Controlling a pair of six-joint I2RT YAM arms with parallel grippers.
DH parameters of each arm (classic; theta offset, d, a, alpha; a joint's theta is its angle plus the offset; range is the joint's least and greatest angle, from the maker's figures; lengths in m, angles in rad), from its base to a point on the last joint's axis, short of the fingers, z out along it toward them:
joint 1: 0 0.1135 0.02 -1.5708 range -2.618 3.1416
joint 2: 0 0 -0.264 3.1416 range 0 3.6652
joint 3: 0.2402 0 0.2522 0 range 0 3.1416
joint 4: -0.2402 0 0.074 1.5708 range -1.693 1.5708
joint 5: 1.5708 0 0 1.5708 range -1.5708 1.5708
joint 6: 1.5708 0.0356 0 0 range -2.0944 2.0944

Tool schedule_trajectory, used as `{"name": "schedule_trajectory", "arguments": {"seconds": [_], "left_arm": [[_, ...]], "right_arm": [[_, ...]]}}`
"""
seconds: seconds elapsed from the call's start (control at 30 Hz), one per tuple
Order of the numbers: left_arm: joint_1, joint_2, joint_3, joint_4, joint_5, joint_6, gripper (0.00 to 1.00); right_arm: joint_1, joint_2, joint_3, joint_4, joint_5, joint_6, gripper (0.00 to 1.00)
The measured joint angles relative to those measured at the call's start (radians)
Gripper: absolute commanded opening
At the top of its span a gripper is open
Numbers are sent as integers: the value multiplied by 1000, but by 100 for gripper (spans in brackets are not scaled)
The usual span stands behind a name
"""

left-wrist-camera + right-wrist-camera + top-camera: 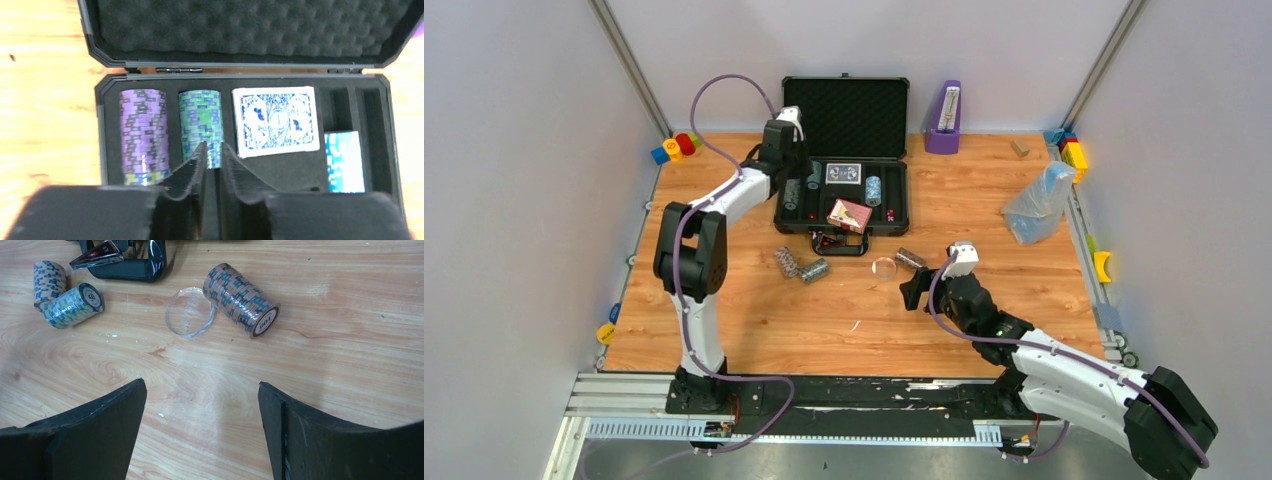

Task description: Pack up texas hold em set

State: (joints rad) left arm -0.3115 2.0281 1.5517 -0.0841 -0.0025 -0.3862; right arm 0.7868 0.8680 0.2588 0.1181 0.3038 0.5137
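The black briefcase (780, 222) lies open at the back of the table, its foam lid (240, 30) raised. In its tray lie a purple chip stack (142, 130), a green chip stack (200, 120), a blue card deck (276, 122) and a light blue chip stack (344, 160). A red deck (849, 214) rests tilted on the tray's front. My left gripper (214, 147) hovers over the green stack, its jaws a narrow gap apart and empty. Three chip stacks (240, 299) (72, 305) (48, 277) lie loose on the wood. My right gripper (201, 385) stands wide open above bare wood, short of them.
A clear round disc (190, 311) lies beside the nearest loose stack. A purple metronome (943, 120) stands right of the lid and a clear plastic bag (1039, 203) lies at the right. Coloured blocks (676, 147) (1072, 150) sit at the back corners.
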Motion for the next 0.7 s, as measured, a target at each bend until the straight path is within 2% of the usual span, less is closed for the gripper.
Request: {"name": "schedule_trajectory", "arguments": {"seconds": [0.03,0.1,0.37,0.7], "left_arm": [[0,-28,-22,-1,3,-1,2],[0,-66,-54,0,8,-12,0],[0,-103,-131,-5,40,-25,0],[0,-36,-119,-4,58,-23,0]], "right_arm": [[0,0,0,0,0,0,84],[0,0,0,0,-1,0,84],[0,0,0,0,-3,0,84],[0,10,0,1,-2,0,84]]}}
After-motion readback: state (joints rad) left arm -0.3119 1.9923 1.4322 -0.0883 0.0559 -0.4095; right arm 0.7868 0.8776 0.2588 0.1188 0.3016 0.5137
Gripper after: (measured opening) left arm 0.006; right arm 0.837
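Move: The green chip stack, just laid in the case, has its middle about 2 cm ahead of the left hand and 4 cm below, straight in line. Level with that stack, the purple stack lies 6 cm to its left and the card deck 8 cm to its right; the blue stack is 14 cm to its right and 4 cm nearer. From the right hand the green stack lies some 30 cm ahead and 23 cm left, at about its height. The left hand shuts, draws back about 3 cm, then sinks 5 cm towards the green stack's near end. ##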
